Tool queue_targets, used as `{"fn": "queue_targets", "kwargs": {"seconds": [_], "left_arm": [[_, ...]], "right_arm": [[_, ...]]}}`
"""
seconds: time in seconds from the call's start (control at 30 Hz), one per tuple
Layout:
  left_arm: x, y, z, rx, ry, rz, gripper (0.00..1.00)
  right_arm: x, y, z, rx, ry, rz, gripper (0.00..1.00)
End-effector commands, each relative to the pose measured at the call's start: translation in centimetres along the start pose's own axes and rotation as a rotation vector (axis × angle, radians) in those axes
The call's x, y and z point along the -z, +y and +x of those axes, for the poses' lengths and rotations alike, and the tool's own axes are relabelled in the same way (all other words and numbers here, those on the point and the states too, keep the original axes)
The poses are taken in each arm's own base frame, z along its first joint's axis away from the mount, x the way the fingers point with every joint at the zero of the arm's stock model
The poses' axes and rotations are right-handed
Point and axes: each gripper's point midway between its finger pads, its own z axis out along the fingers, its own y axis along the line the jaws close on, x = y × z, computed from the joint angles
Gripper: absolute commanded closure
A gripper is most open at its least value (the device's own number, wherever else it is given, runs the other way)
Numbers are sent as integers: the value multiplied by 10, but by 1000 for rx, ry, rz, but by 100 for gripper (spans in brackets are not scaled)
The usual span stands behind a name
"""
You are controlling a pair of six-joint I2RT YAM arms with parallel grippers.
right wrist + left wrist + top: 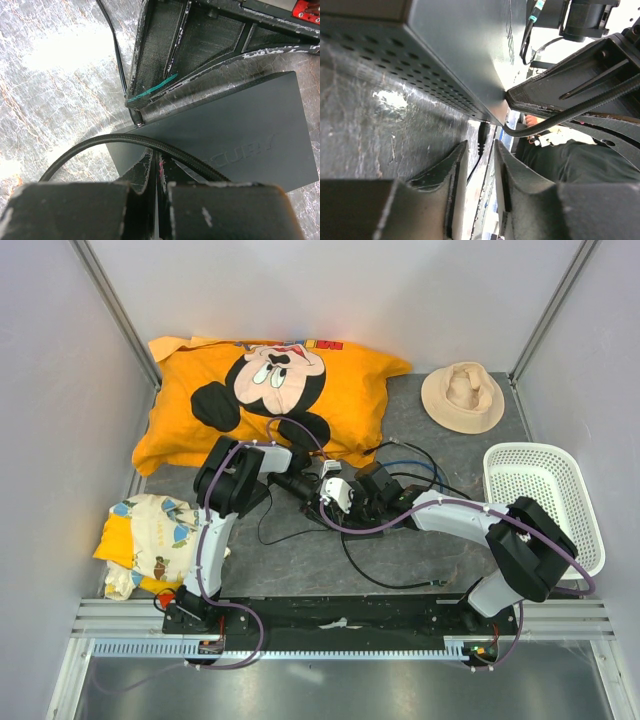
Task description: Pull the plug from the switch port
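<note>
The switch (pixel 460 45) is a flat matte black box on the grey table; it also shows in the right wrist view (pixel 240 120). A small black plug (pixel 482 136) sits in its edge, and its thin cable trails back between my left fingers. My left gripper (pixel 480 145) is open, with a fingertip on each side of the plug's rear and gaps showing on both sides. My right gripper (pixel 159 159) is shut and rests on the switch's top near the same corner. In the top view both grippers, left (pixel 325 492) and right (pixel 362 498), meet mid-table and hide most of the switch.
A thick braided cable (pixel 100 142) crosses the switch just ahead of my right fingers. Loose black and blue cables (pixel 405 460) lie behind. An orange Mickey pillow (pixel 270 390), a beige hat (pixel 462 395), a white basket (pixel 545 500) and a folded cloth (pixel 150 540) ring the work area.
</note>
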Motion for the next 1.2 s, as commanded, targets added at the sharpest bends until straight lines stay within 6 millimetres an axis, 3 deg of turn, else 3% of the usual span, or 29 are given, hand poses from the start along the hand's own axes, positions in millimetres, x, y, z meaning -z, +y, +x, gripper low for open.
{"fn": "queue_targets", "kwargs": {"seconds": [0.0, 0.43, 0.63, 0.7, 0.8, 0.83, 0.9, 1.0, 1.07, 1.1, 1.17], "left_arm": [[-14, 15, 0, -37, 33, -29, 68], [-31, 11, 13, -30, 81, -3, 74], [-32, 12, 22, -13, 88, 8, 98], [-30, 9, 23, -23, 85, 3, 98], [-24, 1, 16, -132, 57, -24, 98], [-22, 7, 0, -219, 9, -70, 98], [-19, 2, 3, -246, -30, -104, 98], [-24, 0, 3, -223, -29, -45, 98], [-23, -21, 3, -144, 5, 77, 98], [-27, -10, 7, -141, 23, 116, 98], [-22, -32, 4, -39, 49, 187, 98]], "right_arm": [[-3, 35, 75, -68, 245, -97, 100], [-7, 33, 75, -78, 237, -86, 100], [-10, 34, 76, -88, 239, -95, 100], [-10, 34, 76, -85, 236, -91, 100], [-8, 33, 78, -83, 242, -84, 100], [-8, 33, 79, -81, 245, -81, 100], [-7, 33, 80, -77, 248, -81, 100], [-7, 33, 80, -72, 248, -82, 100], [-6, 34, 81, -69, 250, -85, 100], [-6, 35, 82, -66, 251, -86, 100], [-5, 35, 84, -59, 255, -84, 100]]}}
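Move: The plug sits in the switch's port barely past the left hand's open fingertips, about 1 cm back and 2 cm to its right, at about the same height. The switch's middle is some 3 cm ahead and 6 cm right of that hand. From the right hand, whose shut tips are on the switch, its middle lies about 3 cm ahead, 2 cm right and 2 cm down; the plug is about 1 cm back, 2 cm left and 2 cm down. Rightward and a little back, about 1 cm in all, the left hand creeps in low along the switch's edge towards the plug, then shuts its half-open fingers around the plug's end. It then rolls some 10 degrees about its fingers, clockwise seen from behind the hand, staying close in at the port. The right hand keeps its shut fingertips on top of the switch, shifting barely 1 cm left. ##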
